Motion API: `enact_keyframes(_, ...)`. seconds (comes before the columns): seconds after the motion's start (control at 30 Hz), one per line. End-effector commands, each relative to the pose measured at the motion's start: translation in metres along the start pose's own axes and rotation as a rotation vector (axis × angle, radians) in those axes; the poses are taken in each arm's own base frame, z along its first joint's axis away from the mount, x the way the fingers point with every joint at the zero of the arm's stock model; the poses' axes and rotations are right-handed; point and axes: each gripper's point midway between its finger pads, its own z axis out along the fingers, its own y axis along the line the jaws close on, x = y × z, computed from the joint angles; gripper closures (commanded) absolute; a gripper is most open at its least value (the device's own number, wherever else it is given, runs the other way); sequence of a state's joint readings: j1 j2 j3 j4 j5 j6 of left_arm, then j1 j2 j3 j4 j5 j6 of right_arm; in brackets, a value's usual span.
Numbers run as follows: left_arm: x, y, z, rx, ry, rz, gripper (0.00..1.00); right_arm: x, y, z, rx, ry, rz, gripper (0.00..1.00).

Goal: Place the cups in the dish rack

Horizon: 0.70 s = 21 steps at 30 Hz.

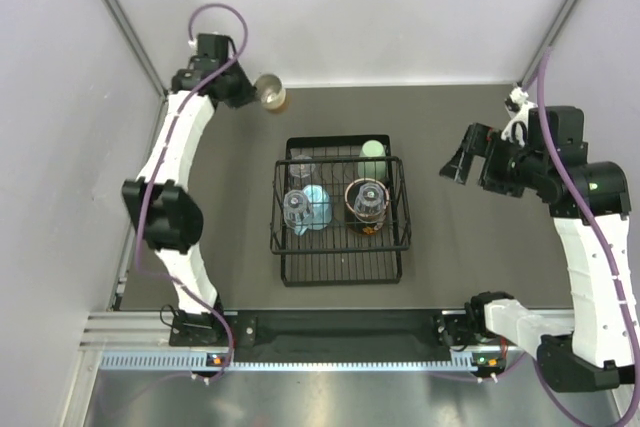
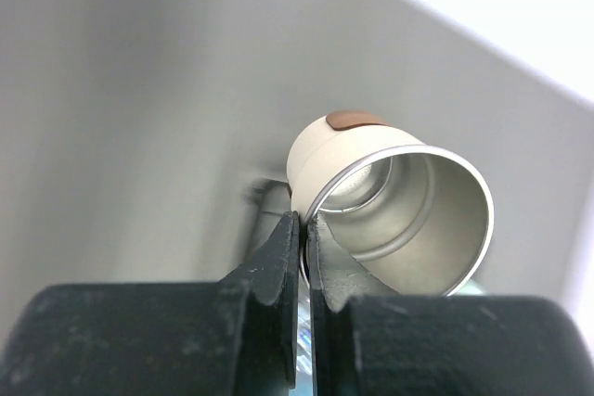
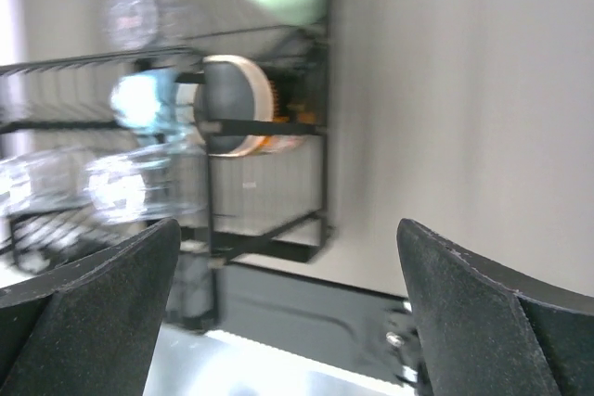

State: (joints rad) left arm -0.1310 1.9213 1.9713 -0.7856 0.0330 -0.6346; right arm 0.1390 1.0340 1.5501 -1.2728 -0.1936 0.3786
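My left gripper (image 1: 254, 95) is at the far left corner of the table, shut on the rim of a tan-brown cup (image 1: 272, 95) with a shiny metal inside (image 2: 390, 201); one finger is inside the rim and one outside (image 2: 304, 222). The black wire dish rack (image 1: 340, 267) stands in the middle. It holds a pale green tumbler (image 1: 373, 158), a light blue mug (image 1: 317, 205), a red-lined dark cup (image 1: 366, 201) and three clear glasses (image 1: 296, 209). My right gripper (image 1: 458, 163) hangs open to the right of the rack with nothing in it (image 3: 288, 225). The right wrist view shows the rack (image 3: 269, 240) blurred.
Pale walls close in the table on the left, back and right. A metal rail (image 1: 300, 357) with both arm bases runs along the near edge. Dark tabletop (image 1: 450, 237) lies between the rack and the right arm.
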Motion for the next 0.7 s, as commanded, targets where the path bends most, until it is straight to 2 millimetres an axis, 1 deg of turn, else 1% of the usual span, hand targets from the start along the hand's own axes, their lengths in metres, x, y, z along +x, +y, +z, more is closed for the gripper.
enact_keyframes(0.0,-0.050,-0.077,-0.127,0.357,-0.180,0.012,1.00,-0.025,0.048,-0.008,-0.253,-0.049,-0.038,0.00)
enact_keyframes(0.03,-0.051,-0.086,-0.141,0.413,-0.183,0.004,1.00,-0.026,0.061,-0.011,-0.320,-0.045,-0.043,0.00)
enact_keyframes(0.07,-0.041,-0.096,-0.150,0.483,-0.146,0.008,1.00,-0.039,0.071,-0.016,-0.362,-0.089,-0.052,0.00)
enact_keyframes(0.1,-0.047,-0.110,-0.177,0.570,-0.188,0.016,1.00,-0.044,0.078,-0.019,-0.391,-0.098,-0.037,0.00)
enact_keyframes(0.13,-0.046,-0.117,-0.188,0.625,-0.190,0.015,1.00,-0.047,0.086,-0.023,-0.435,-0.098,-0.039,0.00)
enact_keyframes(0.17,-0.037,-0.122,-0.194,0.676,-0.152,-0.019,1.00,-0.058,0.096,-0.029,-0.474,-0.120,-0.047,0.00)
enact_keyframes(0.2,-0.032,-0.133,-0.222,0.774,-0.148,-0.005,1.00,-0.059,0.105,-0.035,-0.524,-0.111,-0.040,0.00)
enact_keyframes(0.23,-0.036,-0.145,-0.240,0.869,-0.185,0.010,1.00,-0.063,0.111,-0.037,-0.554,-0.113,-0.038,0.00)
enact_keyframes(0.27,-0.028,-0.146,-0.240,0.912,-0.142,-0.049,1.00,-0.070,0.120,-0.043,-0.599,-0.143,-0.052,0.00)
enact_keyframes(0.3,-0.021,-0.152,-0.265,0.995,-0.129,-0.034,1.00,-0.069,0.129,-0.049,-0.659,-0.125,-0.038,0.00)
enact_keyframes(0.33,-0.023,-0.160,-0.283,1.077,-0.146,-0.046,1.00,-0.079,0.140,-0.058,-0.724,-0.175,-0.067,0.00)
enact_keyframes(0.37,-0.016,-0.159,-0.284,1.098,-0.120,-0.054,1.00,-0.077,0.144,-0.056,-0.767,-0.163,-0.060,0.00)
enact_keyframes(0.4,-0.011,-0.161,-0.301,1.145,-0.123,-0.041,1.00,-0.075,0.154,-0.064,-0.840,-0.132,-0.027,0.00)
enact_keyframes(0.43,-0.010,-0.162,-0.309,1.171,-0.127,-0.043,1.00,-0.076,0.160,-0.068,-0.882,-0.135,-0.024,0.00)
enact_keyframes(0.47,-0.008,-0.162,-0.315,1.203,-0.119,-0.067,1.00,-0.081,0.168,-0.072,-0.939,-0.162,-0.044,0.00)
enact_keyframes(0.5,-0.005,-0.163,-0.332,1.243,-0.132,-0.059,1.00,-0.081,0.175,-0.079,-0.987,-0.137,-0.015,0.00)
enact_keyframes(0.53,-0.001,-0.163,-0.340,1.268,-0.114,-0.076,1.00,-0.086,0.185,-0.091,-1.045,-0.189,-0.057,0.00)
enact_keyframes(0.57,0.004,-0.162,-0.351,1.300,-0.127,-0.067,1.00,-0.085,0.188,-0.093,-1.068,-0.173,-0.028,0.00)
enact_keyframes(0.6,0.009,-0.162,-0.356,1.318,-0.116,-0.067,1.00,-0.087,0.192,-0.096,-1.092,-0.175,-0.032,0.00)
enact_keyframes(0.63,0.014,-0.161,-0.355,1.323,-0.088,-0.086,1.00,-0.088,0.200,-0.102,-1.133,-0.186,-0.058,0.00)
enact_keyframes(0.67,0.017,-0.160,-0.371,1.362,-0.113,-0.067,1.00,-0.087,0.204,-0.104,-1.153,-0.170,-0.055,0.00)
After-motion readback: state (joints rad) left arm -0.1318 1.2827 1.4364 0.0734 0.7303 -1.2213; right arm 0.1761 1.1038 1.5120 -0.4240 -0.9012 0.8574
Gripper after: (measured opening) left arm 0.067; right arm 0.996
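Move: About 30 cm back and 41 cm to the right of the left hand, some 8 cm higher, the right gripper waits open. From the left hand, the rear glass in the rack is 8 cm back, 10 cm right; the green cup is 5 cm back, 26 cm right, both some 16 cm lower. The steel-lined cup lies 31 cm ahead of the right hand, 37 cm left, 11 cm lower; the dish rack's middle is 11 cm ahead of it, 22 cm left, 26 cm down. Keeping its pinch on the steel-lined cup's rim, the left hand sweeps up about 25 cm and back 17 cm, drifting right, while its wrist rolls right side down to left, tipping fingers up and swinging clockwise. The empty right hand, still wide open, rises about 15 cm and goes 12 cm left towards the cup, turning its fingers up and counter-clockwise. ##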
